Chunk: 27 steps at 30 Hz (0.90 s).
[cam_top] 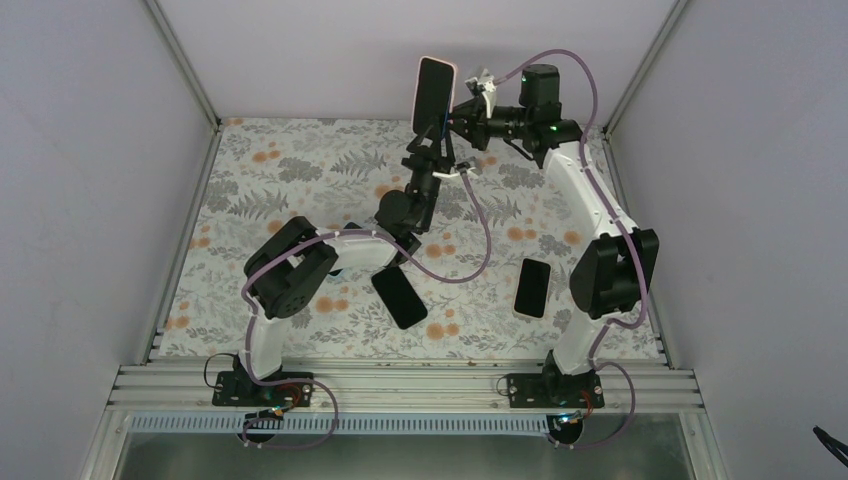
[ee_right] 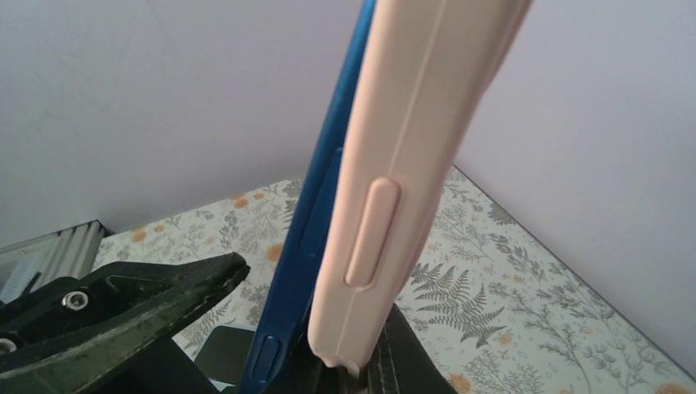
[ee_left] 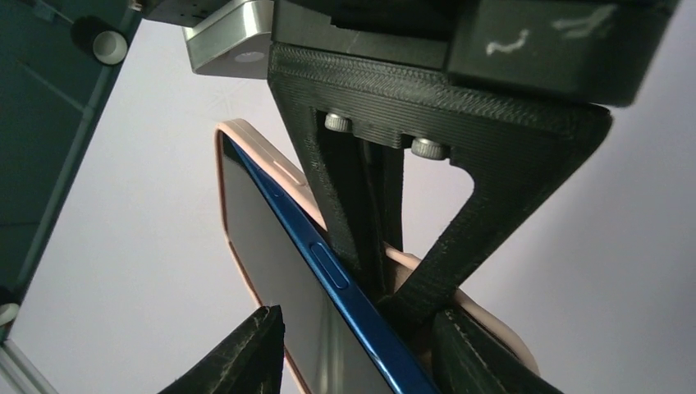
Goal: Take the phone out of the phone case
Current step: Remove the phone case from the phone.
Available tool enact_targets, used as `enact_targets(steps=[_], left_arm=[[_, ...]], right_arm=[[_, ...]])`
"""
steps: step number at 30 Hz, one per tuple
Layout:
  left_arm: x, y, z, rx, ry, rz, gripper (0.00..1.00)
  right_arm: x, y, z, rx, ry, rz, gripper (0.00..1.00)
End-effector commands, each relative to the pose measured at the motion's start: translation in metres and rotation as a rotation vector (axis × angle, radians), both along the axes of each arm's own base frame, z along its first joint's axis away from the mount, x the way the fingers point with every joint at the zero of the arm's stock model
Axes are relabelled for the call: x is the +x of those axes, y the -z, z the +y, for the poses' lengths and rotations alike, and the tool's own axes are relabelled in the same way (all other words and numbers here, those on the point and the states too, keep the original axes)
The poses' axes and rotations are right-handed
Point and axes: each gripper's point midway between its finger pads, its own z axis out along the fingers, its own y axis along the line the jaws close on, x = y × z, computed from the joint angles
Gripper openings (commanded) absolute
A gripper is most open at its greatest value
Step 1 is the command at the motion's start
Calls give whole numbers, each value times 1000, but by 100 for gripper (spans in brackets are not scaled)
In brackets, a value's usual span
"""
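The phone (cam_top: 433,92), with a dark screen and a blue rim (ee_left: 328,271), is held upright high over the back of the table in a pale pink phone case (ee_right: 410,139). My right gripper (ee_right: 369,361) is shut on the case's lower edge, where the case stands slightly apart from the blue rim (ee_right: 287,287). From below, my left gripper (ee_left: 361,353) straddles phone and case. One of its fingers (ee_left: 238,353) is on the screen side and the other (ee_left: 484,353) is behind the case. In the right wrist view a small gap shows between its finger (ee_right: 139,304) and the phone.
Three dark slabs lie on the floral cloth (cam_top: 300,170), one near the middle front (cam_top: 400,297), one by the right arm (cam_top: 533,287) and one partly hidden under the left arm. Grey walls close in the table at the back and both sides.
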Motion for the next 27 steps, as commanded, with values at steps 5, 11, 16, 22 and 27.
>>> enact_targets(steps=[5,11,16,22,27], left_arm=[[-8,-85,87,-260,-126,-162,22],[-17,-87,94,-253,-126,-165,8],[-23,-86,97,-233,-118,-143,2],[-35,-66,88,-79,-96,-92,2],[-48,-55,102,9,-125,-53,2]], right_arm=[[-80,26,10,-8,-217,282,3],[-62,32,1,-46,-118,246,3],[-36,45,-10,-112,8,208,3],[3,73,-36,-274,242,173,4],[32,121,-73,-453,407,228,3]])
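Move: The phone, half peeled from its pink case and held up by the right hand, has its middle about 5 cm ahead of the left hand, 1 cm left and 4 cm above; its blue edge lies between the left fingers. From the right hand it is 2 cm ahead, 4 cm left and 4 cm up. Some 35 cm below the left hand, the black phone lies 20 cm back and 6 cm left, the light-blue-cased phone 10 cm back and 21 cm left. Left fingers close on the phone's bare blue edge, then draw it about 4 cm back, left and down. ##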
